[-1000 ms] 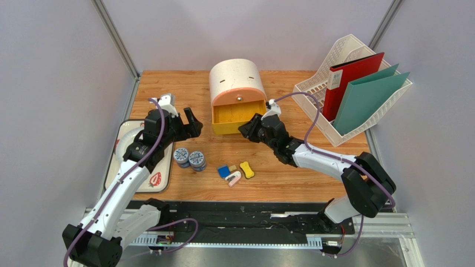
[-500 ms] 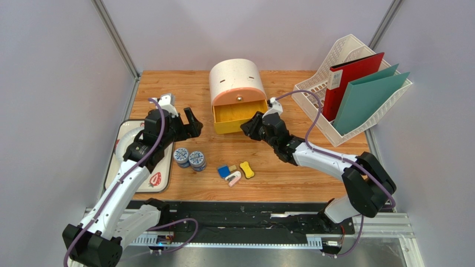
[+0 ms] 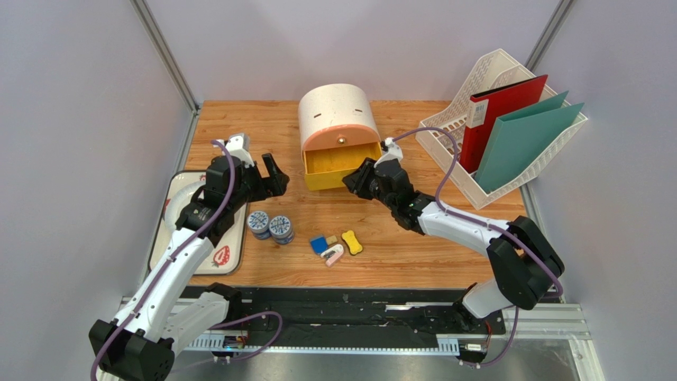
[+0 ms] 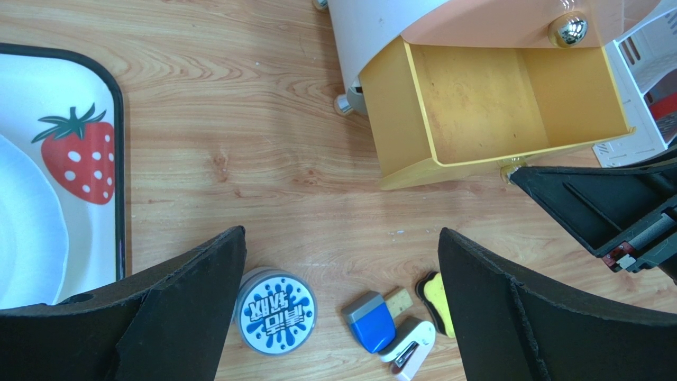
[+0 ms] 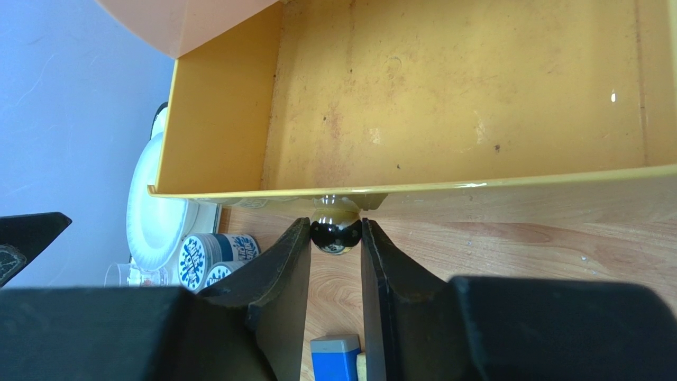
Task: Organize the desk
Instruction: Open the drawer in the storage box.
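The desk [image 3: 413,246] is a wood-grain top holding a cream dome-shaped cabinet [image 3: 334,111] with its yellow drawer [image 3: 338,167] pulled out and empty. My right gripper [image 3: 357,181] is at the drawer's front right corner. In the right wrist view it [image 5: 335,230] is shut on the drawer's shiny round knob [image 5: 335,236], one finger on each side. My left gripper [image 4: 340,238] hangs wide open above the desk, over a round blue-and-white tin [image 4: 276,310], and holds nothing.
Two round tins [image 3: 269,226], a blue eraser [image 3: 319,244], a white stapler [image 3: 333,255] and a yellow bone-shaped piece [image 3: 351,242] lie near the front. A strawberry-print tray [image 3: 226,255] with a white plate sits at the left. A white file basket [image 3: 449,131] holds red and teal folders.
My right gripper has edged slightly toward the cabinet while staying on the knob. The left arm and the loose items have not moved.
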`<move>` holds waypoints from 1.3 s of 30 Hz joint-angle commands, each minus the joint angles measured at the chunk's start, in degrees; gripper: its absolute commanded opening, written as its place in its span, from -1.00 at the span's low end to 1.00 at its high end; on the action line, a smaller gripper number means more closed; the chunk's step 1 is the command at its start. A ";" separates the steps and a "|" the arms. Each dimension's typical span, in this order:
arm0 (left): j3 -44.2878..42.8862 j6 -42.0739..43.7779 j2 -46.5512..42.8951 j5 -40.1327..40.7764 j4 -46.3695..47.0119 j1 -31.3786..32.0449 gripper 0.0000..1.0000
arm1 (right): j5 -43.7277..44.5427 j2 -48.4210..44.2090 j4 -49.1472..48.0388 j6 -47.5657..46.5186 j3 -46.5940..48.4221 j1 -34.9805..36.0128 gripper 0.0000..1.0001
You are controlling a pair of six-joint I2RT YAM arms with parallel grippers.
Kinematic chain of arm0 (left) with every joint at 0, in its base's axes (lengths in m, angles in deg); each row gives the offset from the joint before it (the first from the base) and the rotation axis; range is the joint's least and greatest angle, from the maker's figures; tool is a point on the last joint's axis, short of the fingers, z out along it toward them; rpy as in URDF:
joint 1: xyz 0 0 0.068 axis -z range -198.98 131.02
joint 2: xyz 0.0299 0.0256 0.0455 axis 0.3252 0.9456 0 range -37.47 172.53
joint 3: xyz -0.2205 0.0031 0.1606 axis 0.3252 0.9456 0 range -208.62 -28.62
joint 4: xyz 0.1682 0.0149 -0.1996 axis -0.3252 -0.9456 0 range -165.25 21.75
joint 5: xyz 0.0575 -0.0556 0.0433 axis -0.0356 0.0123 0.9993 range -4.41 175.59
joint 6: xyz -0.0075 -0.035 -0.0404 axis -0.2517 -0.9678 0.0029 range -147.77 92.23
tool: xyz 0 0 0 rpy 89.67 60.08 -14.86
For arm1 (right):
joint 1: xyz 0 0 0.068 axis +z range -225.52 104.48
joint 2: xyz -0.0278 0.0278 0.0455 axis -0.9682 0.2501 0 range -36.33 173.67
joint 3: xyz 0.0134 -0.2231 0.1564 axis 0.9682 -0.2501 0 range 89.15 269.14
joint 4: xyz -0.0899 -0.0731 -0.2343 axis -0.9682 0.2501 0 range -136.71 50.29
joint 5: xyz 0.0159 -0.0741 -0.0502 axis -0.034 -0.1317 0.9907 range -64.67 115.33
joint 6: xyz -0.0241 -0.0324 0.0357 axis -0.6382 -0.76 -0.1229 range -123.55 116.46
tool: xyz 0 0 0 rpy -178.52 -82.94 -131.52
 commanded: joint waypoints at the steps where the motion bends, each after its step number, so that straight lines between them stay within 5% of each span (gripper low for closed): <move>1: -0.23 -0.41 0.00 -0.53 1.86 -0.46 0.98 | -0.43 0.37 -3.40 -0.24 0.67 0.14 -0.40; 21: -0.41 -0.32 -0.79 -0.44 1.16 -0.46 0.98 | 1.06 -1.91 -3.57 -1.82 -0.74 0.67 -0.30; 29: -0.32 -0.24 -0.88 -0.36 1.16 -0.46 0.98 | 1.15 -4.01 -3.66 -2.87 -1.09 0.76 0.13; 39: -0.23 0.64 -1.93 2.19 -0.16 -0.46 0.98 | 6.51 -14.91 -4.02 -9.97 -7.77 6.19 0.29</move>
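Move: At the fingertips of the right hand is the yellow drawer's knob, about 1 cm ahead and 1 cm left, level. The open drawer's middle lies some 6 cm ahead and 1 cm left, with the upper drawer's knob about 8 cm ahead, 1 cm left and 6 cm up. The yellow sponge is roughly 12 cm back and 1 cm right, 9 cm below. From the idle left hand, the yellow drawer's knob lies about 3 cm ahead, 15 cm right and 7 cm down. Easing barely half a centimetre back and down with its fingertips still at the yellow drawer's knob, the right hand then stays almost in place while its fingers spread to roughly twice their gap and let go. It finishes by backing away from the knob, up and back with a little to the right, about 3.5 cm in all and gathering speed, the fingers tipping up some 5 degrees. ##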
